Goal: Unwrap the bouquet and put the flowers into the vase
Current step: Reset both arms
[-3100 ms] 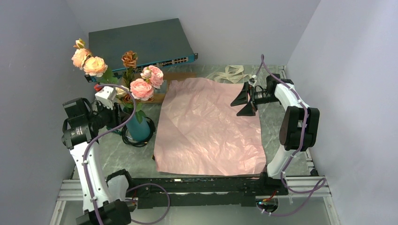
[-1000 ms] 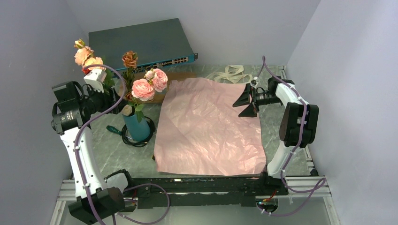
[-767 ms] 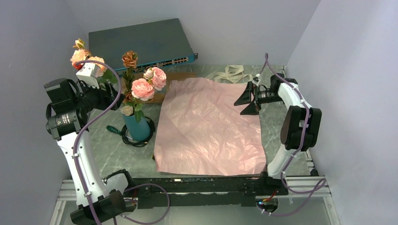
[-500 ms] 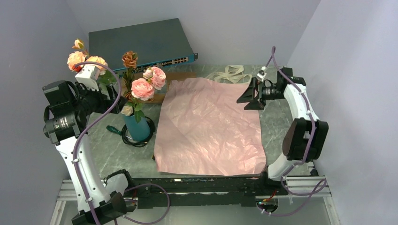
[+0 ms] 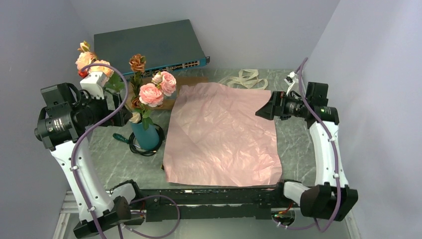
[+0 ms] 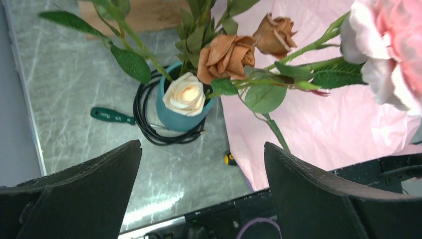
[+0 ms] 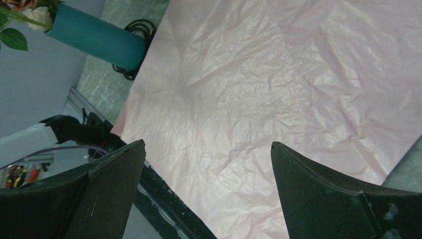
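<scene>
The flowers (image 5: 151,94), pink, peach and rust-brown roses on green stems, stand in the teal vase (image 5: 147,137) at the left. In the left wrist view a cream rose and brown roses (image 6: 226,50) lean over the vase (image 6: 181,112). The bouquet's pink paper (image 5: 221,134) lies spread flat mid-table. My left gripper (image 5: 121,109) hovers just left of the stems, open and empty (image 6: 202,144). My right gripper (image 5: 263,110) hangs open over the paper's right edge, holding nothing (image 7: 207,143). The right wrist view shows the vase (image 7: 94,36) at the far corner.
A black cable coil (image 5: 137,148) rings the vase foot, with a green-handled screwdriver (image 5: 119,136) beside it. A cream ribbon (image 5: 245,78) lies at the back, a blue network switch (image 5: 149,47) behind the flowers. A wooden board (image 5: 169,103) pokes from under the paper.
My left gripper has opened and drawn back left from the stems, which stay in the vase. The right arm has swung out to the right, away from the paper's middle.
</scene>
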Controlling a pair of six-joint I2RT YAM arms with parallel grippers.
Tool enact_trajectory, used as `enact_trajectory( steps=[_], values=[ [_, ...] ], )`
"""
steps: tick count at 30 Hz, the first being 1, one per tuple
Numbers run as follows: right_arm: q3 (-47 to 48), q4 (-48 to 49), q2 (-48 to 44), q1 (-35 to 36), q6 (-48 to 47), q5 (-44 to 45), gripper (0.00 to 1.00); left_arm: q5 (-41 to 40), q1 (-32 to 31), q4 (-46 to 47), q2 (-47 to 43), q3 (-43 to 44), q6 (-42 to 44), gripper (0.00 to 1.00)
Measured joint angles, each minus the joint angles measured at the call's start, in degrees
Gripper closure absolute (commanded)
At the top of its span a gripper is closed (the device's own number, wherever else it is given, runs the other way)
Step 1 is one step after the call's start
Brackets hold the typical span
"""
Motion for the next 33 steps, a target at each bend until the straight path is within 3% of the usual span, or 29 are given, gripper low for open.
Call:
enact_trajectory(
  steps=[15,24,33],
  values=[
    [-5.8,3.7,-10.0,0.0,-0.8,11.1,0.00,-8.8,0.0,-6.9,-3.2,-4.9,11.1,0.01],
    [-6.5,0.2,-20.6,0.0,-8.9,18.7,0.00,-13.9,0.0,-6.1,-13.2,-13.5,14.0,0.01],
    [-8.8,-5.7,-32.8,0.0,-15.8,23.4,0.00,-14.3,0.0,-5.5,-17.3,-16.9,14.4,0.01]
  ],
)
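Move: The left gripper, empty and open, has the filled vase about 4 cm ahead, 4 cm to its right and some 25 cm below. The pink blooms stand roughly 8 cm ahead, 11 cm right, level with it; the green screwdriver lies about 5 cm ahead, 8 cm left, 34 cm down. From the right gripper, the vase is some 47 cm left, 4 cm back and 17 cm lower; the pink paper's middle is about 15 cm left, 1 cm ahead, 26 cm down. Draw the open left gripper back and down about equally, some 7 cm each way, clear of the flowers towards its own base, rolling its left side up. Ease the open right gripper to its right, then mostly back about 8 cm, away from the paper's middle, swinging its leftward-pointing fingers round clockwise to face more forward, slowing towards the end. ##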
